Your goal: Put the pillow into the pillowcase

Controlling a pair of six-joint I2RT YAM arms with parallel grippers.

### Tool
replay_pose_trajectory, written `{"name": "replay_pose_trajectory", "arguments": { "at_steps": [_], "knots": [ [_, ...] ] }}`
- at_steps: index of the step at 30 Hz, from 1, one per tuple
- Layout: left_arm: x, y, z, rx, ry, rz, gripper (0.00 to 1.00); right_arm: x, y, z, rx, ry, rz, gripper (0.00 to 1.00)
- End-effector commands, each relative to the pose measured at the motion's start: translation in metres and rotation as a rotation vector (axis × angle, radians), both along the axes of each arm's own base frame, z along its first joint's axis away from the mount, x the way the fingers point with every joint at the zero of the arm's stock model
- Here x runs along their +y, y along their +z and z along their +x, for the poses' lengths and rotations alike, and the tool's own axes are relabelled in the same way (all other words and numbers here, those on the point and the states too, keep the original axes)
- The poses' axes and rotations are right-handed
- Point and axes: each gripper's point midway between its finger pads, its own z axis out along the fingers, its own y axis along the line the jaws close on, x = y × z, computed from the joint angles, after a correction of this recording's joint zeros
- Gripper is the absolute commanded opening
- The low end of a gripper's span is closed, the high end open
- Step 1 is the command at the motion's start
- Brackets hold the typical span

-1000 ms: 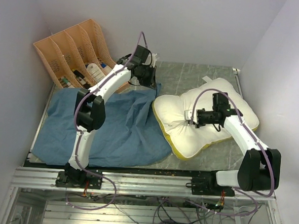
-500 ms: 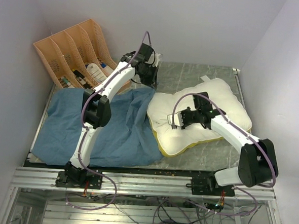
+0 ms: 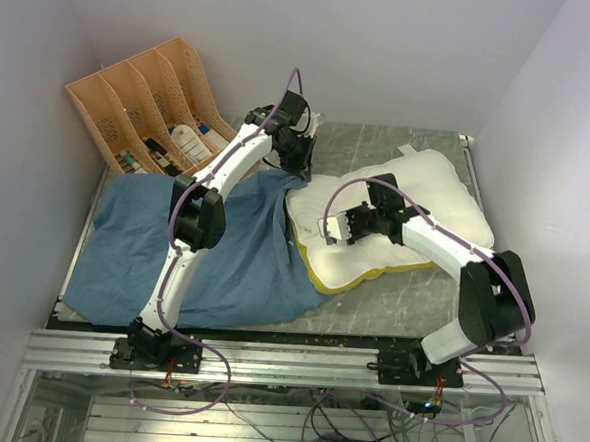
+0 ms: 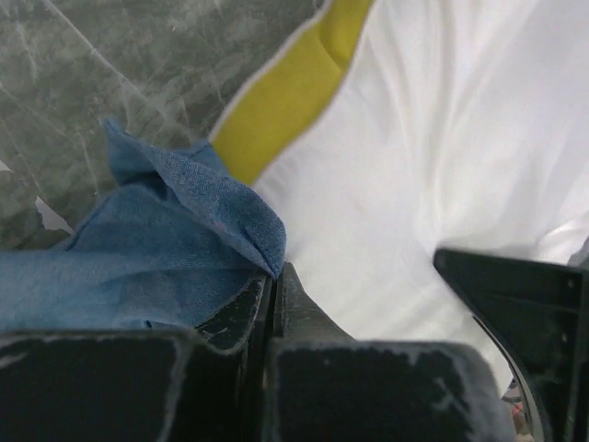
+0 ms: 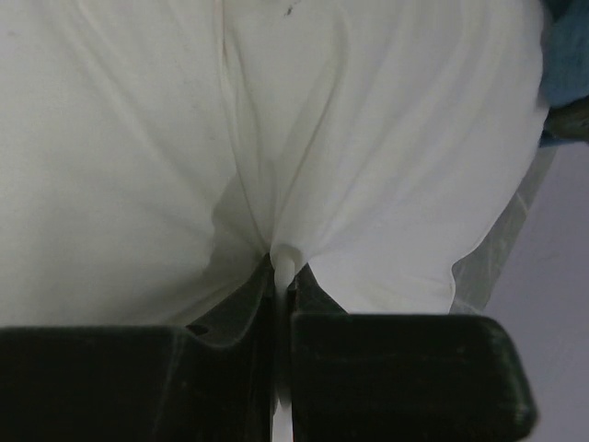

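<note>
The cream-white pillow (image 3: 432, 194) with its yellow edge (image 4: 294, 97) lies right of centre, its left end touching the blue pillowcase (image 3: 232, 267). My right gripper (image 3: 331, 229) is shut on a pinch of the pillow's white cover (image 5: 283, 260) near that left end. My left gripper (image 3: 300, 171) is shut on the pillowcase's edge (image 4: 221, 221) at its back right corner and holds it raised just beside the pillow (image 4: 414, 138). The rest of the pillowcase lies wrinkled on the table's left half. Whether the pillow's end is inside the opening cannot be told.
An orange slotted file rack (image 3: 147, 97) with small items stands at the back left, close behind the left arm. Grey marble tabletop (image 3: 380, 146) shows behind the pillow. Walls close in on both sides, and a metal rail (image 3: 286, 361) runs along the near edge.
My right gripper has dragged the pillow leftward until its end meets the pillowcase. My left gripper has lowered slightly, still holding the case's edge.
</note>
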Motion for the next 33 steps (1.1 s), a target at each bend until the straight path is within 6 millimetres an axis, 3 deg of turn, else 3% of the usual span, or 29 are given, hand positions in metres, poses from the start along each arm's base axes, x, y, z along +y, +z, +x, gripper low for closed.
{"name": "replay_pose_trajectory", "arguments": {
  "at_steps": [1, 9, 12, 15, 18, 21, 24, 26, 28, 31, 33],
  "knots": [
    [-0.014, 0.025, -0.006, -0.020, -0.040, -0.064, 0.07, -0.001, 0.027, 0.048, -0.147, -0.030, -0.022, 0.00],
    [-0.022, 0.016, 0.005, -0.025, 0.008, -0.084, 0.19, 0.026, 0.030, 0.021, -0.081, 0.082, 0.091, 0.00],
    [-0.029, 0.010, 0.008, -0.011, 0.018, -0.107, 0.22, 0.027, 0.018, 0.014, -0.045, 0.070, 0.112, 0.02],
    [-0.033, 0.004, 0.008, 0.001, 0.023, -0.112, 0.30, 0.027, 0.011, 0.015, -0.020, 0.045, 0.127, 0.04],
    [-0.030, 0.015, 0.013, -0.039, 0.049, -0.104, 0.45, 0.027, 0.010, 0.015, 0.007, 0.015, 0.154, 0.13],
    [-0.013, 0.059, 0.031, -0.186, 0.134, -0.082, 0.63, 0.024, 0.022, 0.010, 0.052, -0.014, 0.231, 0.30],
    [0.014, 0.128, 0.044, -0.388, 0.247, -0.094, 0.80, 0.010, 0.039, 0.003, 0.101, -0.038, 0.321, 0.50],
    [0.034, 0.163, 0.042, -0.486, 0.299, -0.125, 0.91, -0.001, 0.049, -0.004, 0.122, -0.041, 0.356, 0.60],
    [0.051, 0.199, 0.034, -0.577, 0.350, -0.178, 1.00, -0.011, 0.056, -0.011, 0.144, -0.044, 0.376, 0.66],
    [0.075, 0.243, 0.007, -0.655, 0.394, -0.284, 0.99, -0.018, 0.068, -0.027, 0.172, -0.028, 0.410, 0.71],
    [0.084, 0.249, -0.015, -0.655, 0.392, -0.327, 1.00, -0.021, 0.076, -0.037, 0.183, -0.016, 0.431, 0.75]
  ]
}}
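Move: The left hand pinches the pillowcase's far corner; the middle of the pillow lies about 22 cm to its right, 9 cm back and 6 cm lower, and the wooden organizer about 34 cm left, 8 cm farther out. The right hand grips a fold of the pillow, whose middle is some 12 cm to its right and 4 cm ahead, a little below. The case's far corner is about 10 cm left and 13 cm ahead of that hand. Both hands let go and lift off. The right fingers first ease the pinched pillow fold about 1.5 cm forward and slightly left, then open and come up some 6 cm, backing off to the right. The left hand creeps a little right and forward, opens off the case corner, then rises fast, about 19 cm, swinging left as its fingers tip forward and up some 30 degrees. ##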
